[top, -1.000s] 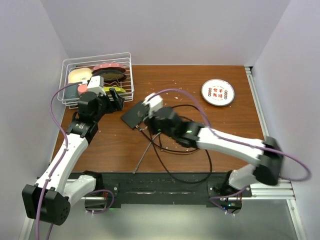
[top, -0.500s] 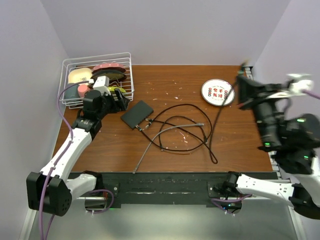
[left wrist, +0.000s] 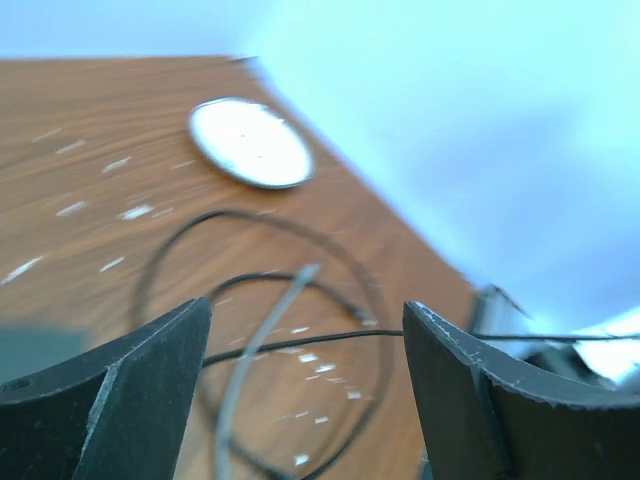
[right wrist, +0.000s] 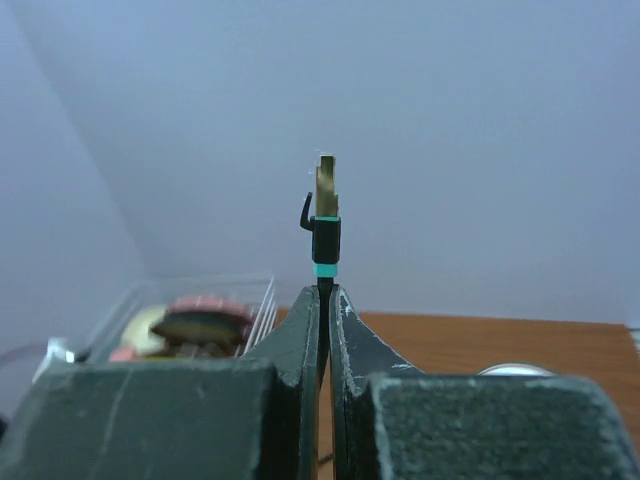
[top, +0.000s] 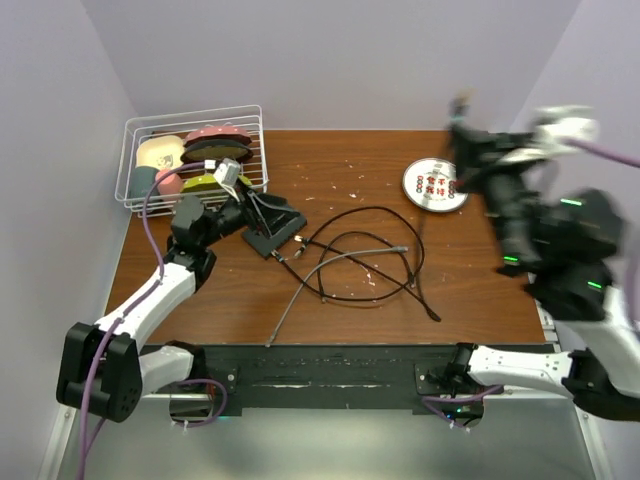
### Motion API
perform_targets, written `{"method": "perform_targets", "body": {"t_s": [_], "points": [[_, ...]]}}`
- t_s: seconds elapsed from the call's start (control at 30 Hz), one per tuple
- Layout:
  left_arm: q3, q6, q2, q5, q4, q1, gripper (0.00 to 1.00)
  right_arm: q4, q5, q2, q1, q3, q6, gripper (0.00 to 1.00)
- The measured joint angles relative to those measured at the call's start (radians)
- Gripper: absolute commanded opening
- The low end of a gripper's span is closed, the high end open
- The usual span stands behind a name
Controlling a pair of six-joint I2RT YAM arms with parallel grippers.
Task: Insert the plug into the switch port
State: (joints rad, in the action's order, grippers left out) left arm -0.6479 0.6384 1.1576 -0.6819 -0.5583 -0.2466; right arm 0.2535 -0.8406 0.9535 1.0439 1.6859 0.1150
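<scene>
The small black box (top: 272,238) with the switch port lies flat left of centre on the table. My left gripper (top: 266,212) is open and empty, raised well above the table; it does not touch the box. In the left wrist view its fingers (left wrist: 120,390) stand wide apart around the gripper's midpoint (left wrist: 305,315), with the box's blurred edge (left wrist: 25,345) at lower left. My right gripper (top: 462,118) is raised high at the right, shut on the black cable (top: 425,235) just below the gold-tipped plug (right wrist: 326,200), which points upward above the gripper (right wrist: 325,290).
A white wire basket (top: 255,150) with dishes and cups stands at the back left. A round white disc with red marks (top: 435,185) lies back right. Black cable loops (top: 360,285) and a grey cable (top: 335,262) lie mid-table.
The right arm left the box and rose high to the right with the plug, then shifted slightly left. The left gripper moved from the basket towards the box.
</scene>
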Motion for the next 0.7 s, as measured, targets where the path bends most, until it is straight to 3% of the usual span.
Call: {"method": "perform_targets", "body": {"t_s": [0.2, 0.43, 0.7], "points": [[0.008, 0.059, -0.039, -0.131, -0.224, -0.087, 0.83, 0.050, 0.294, 0.267, 0.000, -0.126, -0.070, 0.00], [0.013, 0.003, -0.172, -0.079, -0.154, -0.069, 0.81, 0.101, 0.634, 0.448, -0.022, -0.255, -0.056, 0.00], [0.046, -0.003, -0.179, -0.069, -0.122, 0.042, 0.77, -0.063, 1.182, 0.386, -0.351, -0.484, -0.078, 0.00]]}}
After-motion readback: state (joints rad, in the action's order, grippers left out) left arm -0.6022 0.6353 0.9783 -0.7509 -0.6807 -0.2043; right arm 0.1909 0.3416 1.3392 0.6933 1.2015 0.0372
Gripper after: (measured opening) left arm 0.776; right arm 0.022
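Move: The right hand holds the plug high up, with the black switch about 22 cm ahead, 35 cm to its left and some 57 cm below it. A loose cable plug lies by the switch, roughly 19 cm ahead and 28 cm left of the hand, and the white plate about 36 cm ahead and 7 cm right, both near 58 cm below. From the open left hand the switch is about 12 cm ahead, 2 cm left and 25 cm below. Keeping its shut grip on the plug, the right hand swoops some 30 cm down and 20 cm left towards the switch, easing forward as well and coming back a few centimetres rightward at the end, while the wrist swings about 50 degrees counter-clockwise and tips down, so the plug points left-forward and slightly down. The left hand, fingers still open and touching nothing, backs off and rises about 7 cm, tilting its fingers up, then drifts part of the way forward again. ##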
